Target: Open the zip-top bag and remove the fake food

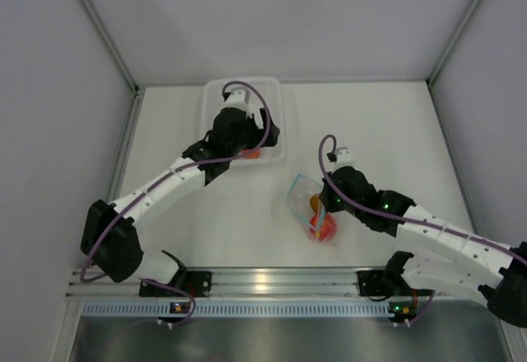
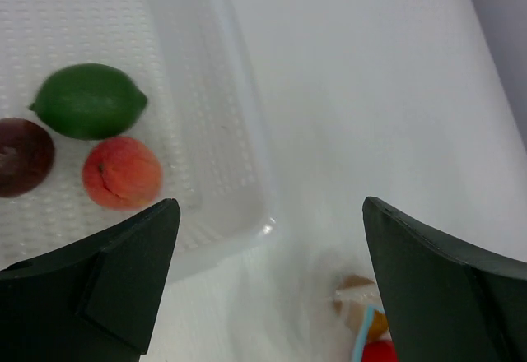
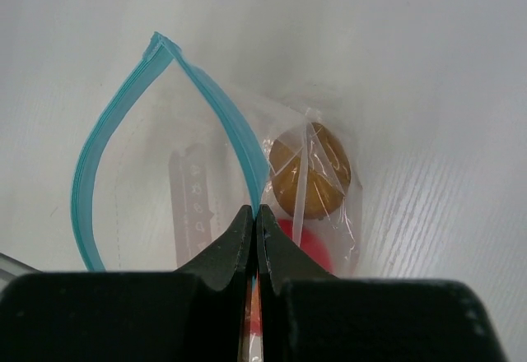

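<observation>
The zip-top bag (image 1: 301, 195) lies on the table with its teal zip strip (image 3: 105, 142) spread into an open loop. My right gripper (image 3: 257, 211) is shut on one side of that strip. Inside the bag sit a brownish-orange fruit (image 3: 309, 169) and a red fruit (image 3: 311, 243). My left gripper (image 2: 270, 214) hangs open and empty above the near corner of the translucent tub (image 2: 247, 123). A green fruit (image 2: 89, 100), a dark maroon fruit (image 2: 20, 156) and an orange fruit (image 2: 122, 173) rest in the tub. The bag's mouth (image 2: 366, 329) shows at the lower edge of the left wrist view.
The tub (image 1: 212, 99) stands at the back of the table, largely covered by the left arm in the top view. White walls close the table on the left, back and right. A metal rail (image 1: 272, 281) runs along the near edge.
</observation>
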`<state>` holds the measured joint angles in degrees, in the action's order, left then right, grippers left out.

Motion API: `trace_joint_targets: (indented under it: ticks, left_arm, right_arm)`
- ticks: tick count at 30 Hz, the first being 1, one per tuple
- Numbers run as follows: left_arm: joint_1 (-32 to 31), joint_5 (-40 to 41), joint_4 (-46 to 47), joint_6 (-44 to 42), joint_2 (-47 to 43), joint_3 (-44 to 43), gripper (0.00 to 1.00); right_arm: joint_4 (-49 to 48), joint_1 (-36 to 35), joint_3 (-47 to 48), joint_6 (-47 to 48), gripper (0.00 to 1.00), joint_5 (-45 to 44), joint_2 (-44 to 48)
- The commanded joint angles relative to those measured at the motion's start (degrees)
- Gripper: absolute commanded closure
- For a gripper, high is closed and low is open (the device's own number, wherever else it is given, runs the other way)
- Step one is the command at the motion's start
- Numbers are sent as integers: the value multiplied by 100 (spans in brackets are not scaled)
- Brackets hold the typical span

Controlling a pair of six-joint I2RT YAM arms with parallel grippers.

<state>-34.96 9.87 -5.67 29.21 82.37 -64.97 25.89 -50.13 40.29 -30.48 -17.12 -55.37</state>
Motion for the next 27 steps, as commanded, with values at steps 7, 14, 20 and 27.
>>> trace_joint_targets:
  ticks: [7, 14, 20, 27]
  left_arm:
    - [-2161, 348, -74, 155, -625, 169, 7]
    - [-3271, 964, -57, 471, -459, 213, 18]
    - [-3922, 1605, -57, 725, -143, 283, 32]
    - [-3992, 1580, -57, 876, 463, 29, 42]
  right_arm:
    - [715, 3, 409, 218, 100, -151, 290]
    - [1111, 3, 208, 183, 100, -168, 764]
    - [1278, 56, -4, -1, 100, -265, 1248]
    - [1445, 73, -4, -169, 100, -335, 1494]
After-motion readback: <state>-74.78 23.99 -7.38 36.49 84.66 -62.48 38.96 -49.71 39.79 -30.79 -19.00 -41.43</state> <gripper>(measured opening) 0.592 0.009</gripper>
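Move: The tomato in the bag lies about 24 cm back and 15 cm to the right of the open left hand, some 17 cm lower. The potato is 6 cm farther out than the tomato and 2 cm left of it; the bag's mouth is about 17 cm back, 10 cm right and 11 cm below the left hand. From the right hand, pinching the rim, the tomato lies some 4 cm back, 1 cm right and 8 cm down. Left hand sweeps 27 cm back-right to the bag's mouth, part-closing; right hand draws the pinched rim 5 cm back-right. ##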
